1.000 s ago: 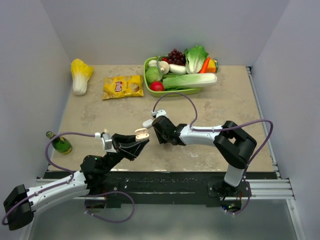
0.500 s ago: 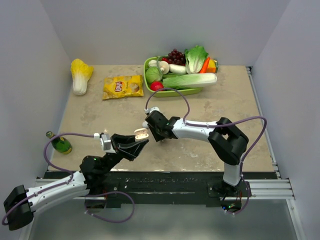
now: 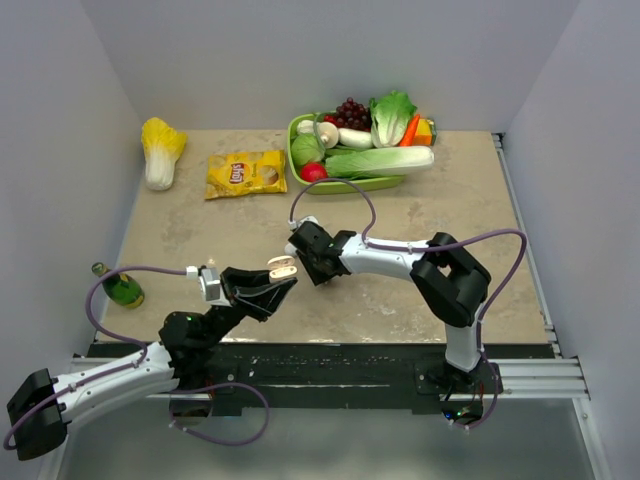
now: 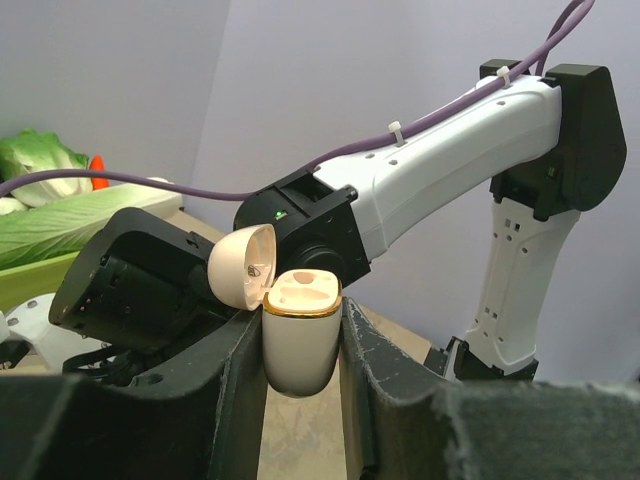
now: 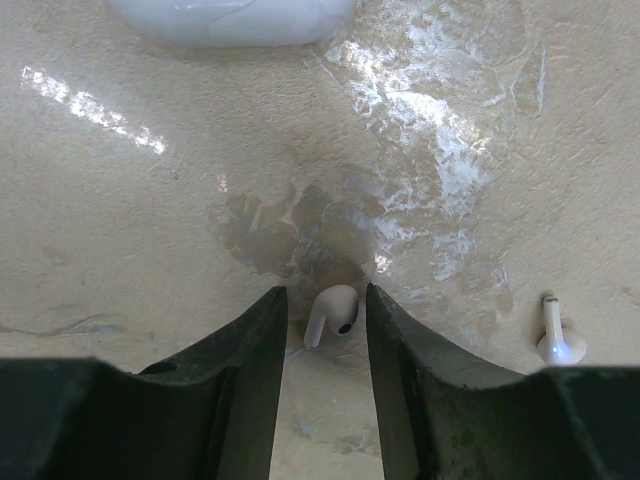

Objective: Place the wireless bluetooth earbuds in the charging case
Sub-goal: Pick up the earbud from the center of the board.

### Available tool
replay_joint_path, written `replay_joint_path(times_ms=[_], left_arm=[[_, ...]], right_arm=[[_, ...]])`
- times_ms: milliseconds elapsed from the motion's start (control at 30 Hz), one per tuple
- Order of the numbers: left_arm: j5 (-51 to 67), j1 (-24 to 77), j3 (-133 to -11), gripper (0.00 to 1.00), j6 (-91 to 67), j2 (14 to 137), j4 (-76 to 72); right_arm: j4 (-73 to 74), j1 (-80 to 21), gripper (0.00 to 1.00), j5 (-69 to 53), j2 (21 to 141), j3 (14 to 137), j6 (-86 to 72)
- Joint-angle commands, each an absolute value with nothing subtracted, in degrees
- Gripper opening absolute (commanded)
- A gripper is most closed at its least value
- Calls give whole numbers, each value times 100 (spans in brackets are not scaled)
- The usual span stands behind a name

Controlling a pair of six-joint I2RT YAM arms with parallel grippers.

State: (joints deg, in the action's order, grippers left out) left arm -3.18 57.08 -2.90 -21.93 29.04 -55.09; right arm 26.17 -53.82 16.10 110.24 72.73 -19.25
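Note:
The charging case (image 4: 298,352) is a white oval with its lid open and a beige inside. My left gripper (image 4: 302,328) is shut on its body and holds it upright above the table. From above, the case (image 3: 284,267) sits just left of my right gripper (image 3: 305,258). In the right wrist view, my right gripper (image 5: 324,296) points down at the table, open. One white earbud (image 5: 333,312) lies between its fingertips, close to the right finger. A second earbud (image 5: 556,336) lies on the table to the right, outside the jaws.
A white rounded object (image 5: 230,15) lies just beyond the right gripper. At the back are a green tray of vegetables (image 3: 350,183), a yellow chips bag (image 3: 245,173) and a napa cabbage (image 3: 160,150). A green bottle (image 3: 120,288) lies at the left edge.
My right arm has turned its gripper a little in place. The left arm and the case have stayed where they were.

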Motion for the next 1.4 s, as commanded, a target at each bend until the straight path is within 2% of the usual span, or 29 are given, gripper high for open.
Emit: replay_joint_path(times_ms=[0, 467, 767, 867, 1167, 1367], left_arm=[[-237, 5739, 791, 0, -2232, 2892, -5906], [-246, 5739, 800, 0, -2259, 2874, -5906], [-237, 5739, 817, 0, -2268, 2909, -5915], [-246, 5739, 826, 0, -2268, 2918, -5933], [-281, 5739, 853, 0, -2215, 2848, -6020], [-351, 5739, 747, 0, -2083, 2874, -6213]], right_arm=[[2725, -5344, 41, 1494, 11100, 7330, -1942], [2540, -5317, 27, 1397, 10986, 7075, -1995], [2487, -5291, 11, 1432, 10872, 6961, -2030], [2426, -5282, 0, 1468, 10785, 6900, -2056], [1521, -5273, 0, 1757, 9985, 6390, -2373], [1161, -5273, 0, 2240, 8984, 6118, -2408]])
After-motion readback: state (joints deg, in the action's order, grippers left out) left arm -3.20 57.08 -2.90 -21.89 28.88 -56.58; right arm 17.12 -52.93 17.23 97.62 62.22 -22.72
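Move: The earbud to be picked up is already between the right hand's open fingertips, lying on the board. From that hand the closed white case is about 7 cm ahead and 5 cm to the left, and the other earbud about 2 cm ahead and 6 cm to the right, both at about fingertip height. From the left hand, which still holds the open charging case up in the air, the earbud lies some 13 cm ahead, 6 cm to the right and 25 cm below. Staying down at the board with barely a shift, the right hand closes its fingers until both tips pinch the earbud's head from either side. With that grip kept, it then lifts the earbud up about 4 cm, picking up speed towards the end, while the wrist tilts the fingertips roughly 10 degrees outwards, forward and to the left. ##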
